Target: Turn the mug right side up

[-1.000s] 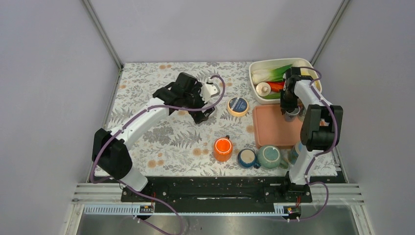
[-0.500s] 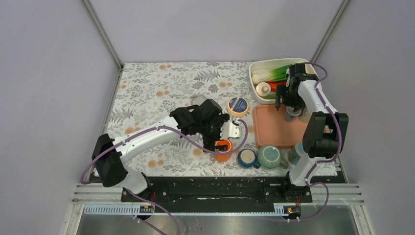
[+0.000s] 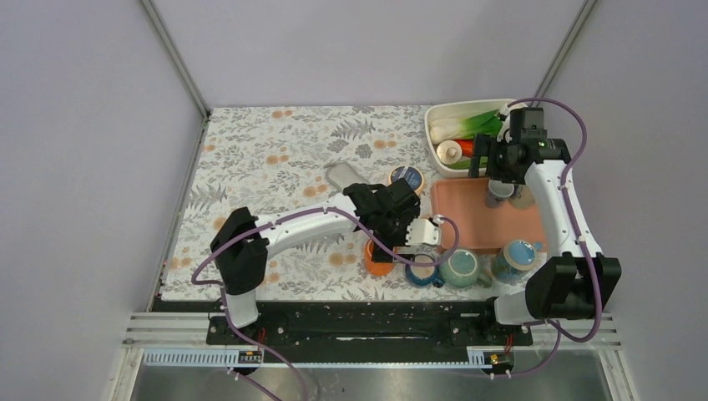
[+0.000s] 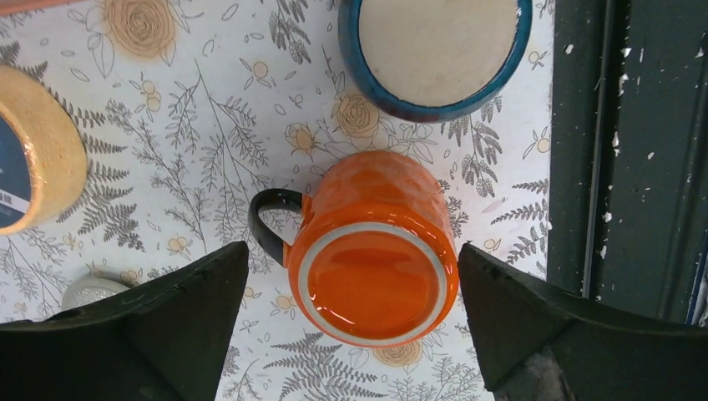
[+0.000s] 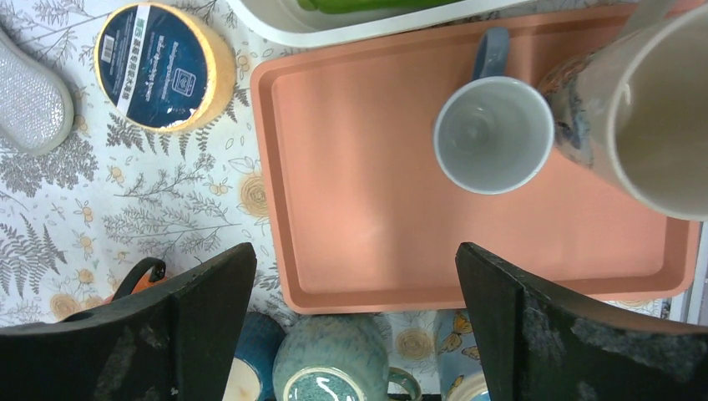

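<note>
An orange mug (image 4: 371, 267) with a black handle stands upside down on the floral cloth, its glazed base facing up. My left gripper (image 4: 353, 276) hovers over it, open, one finger on each side and touching nothing. From above, the orange mug (image 3: 378, 261) is mostly hidden under the left gripper (image 3: 386, 242). My right gripper (image 5: 355, 259) hangs open and empty above the pink tray (image 5: 367, 167). A white mug (image 5: 493, 134) with a grey-blue handle stands upright on the tray, apart from the right gripper (image 3: 494, 165).
A patterned cream mug (image 5: 643, 109) shares the tray. Near the front edge sit a blue mug (image 3: 422, 269), a teal mug (image 3: 457, 267) base up, and a butterfly mug (image 3: 518, 259). A tape roll (image 3: 407, 180), a grey pad (image 3: 342, 175) and a white tub (image 3: 442, 125) of vegetables lie further back.
The left arm swung from the back of the table to above the orange mug. The right gripper opened, left the white mug on the tray and lifted away.
</note>
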### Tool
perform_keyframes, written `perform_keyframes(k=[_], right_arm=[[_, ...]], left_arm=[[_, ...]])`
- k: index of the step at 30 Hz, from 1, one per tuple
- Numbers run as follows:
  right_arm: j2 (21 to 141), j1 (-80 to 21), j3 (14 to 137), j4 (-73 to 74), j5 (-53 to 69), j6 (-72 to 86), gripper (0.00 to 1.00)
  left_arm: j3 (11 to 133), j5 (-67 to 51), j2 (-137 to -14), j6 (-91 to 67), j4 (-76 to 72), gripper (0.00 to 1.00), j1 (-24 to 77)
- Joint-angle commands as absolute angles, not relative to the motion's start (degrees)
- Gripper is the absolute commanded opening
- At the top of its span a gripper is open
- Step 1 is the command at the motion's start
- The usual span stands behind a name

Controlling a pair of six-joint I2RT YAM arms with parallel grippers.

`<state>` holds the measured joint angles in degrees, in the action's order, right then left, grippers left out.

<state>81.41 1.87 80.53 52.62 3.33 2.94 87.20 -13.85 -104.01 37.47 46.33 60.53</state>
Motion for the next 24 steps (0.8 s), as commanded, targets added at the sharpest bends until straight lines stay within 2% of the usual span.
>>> perform_keyframes(k=[1,11,14,18,24], right_arm=[[80.26,0.30,79.30,52.21,5.09,3.65,0.99],[78.82,-1.64,78.44,52.01,5.89,3.10,0.99],[78.07,-1.81,78.11,51.71,6.19,3.15,0.99],[76.66,-1.93,76.84,51.01,6.33,3.30,1.00],[74.83,-1.98,75.93,50.61,6.72,3.43,1.00]], left_arm=[[88.11,-10.74,-102.83,34.98,45.11,0.99,60.93],[79.47,-5.37,-101.32,42.21,44.59,0.98,60.25],[77.03,-7.85,-99.06,44.65,46.79,0.93,57.60],[72.04,-13.71,-93.60,51.71,48.35,0.93,53.64],[66.19,-22.07,-84.25,62.36,49.06,0.98,47.70]])
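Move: The upturned orange mug is directly under the left hand, between its open fingers: its middle some 7 cm down, 1 cm back and 2 cm to the right. The dark-blue mug is about 12 cm to the right of the orange mug and 4 cm nearer the base. The round cheese lies roughly 22 cm ahead and 10 cm right of this hand, the clear dish 22 cm ahead and 9 cm left. From the right hand, the orange mug is around 31 cm left, 16 cm back, 16 cm below. With its nearly wide-open fingers astride the orange mug, one in front and one behind, the left hand first sinks about 3 cm around its upturned base, then sweeps left, dragging the mug over the clear table, away from the dark-blue mug; it ends some 11 cm to the left. Meanwhile the right hand, open and empty, drifts about 3 cm left and slightly back over the tray. ##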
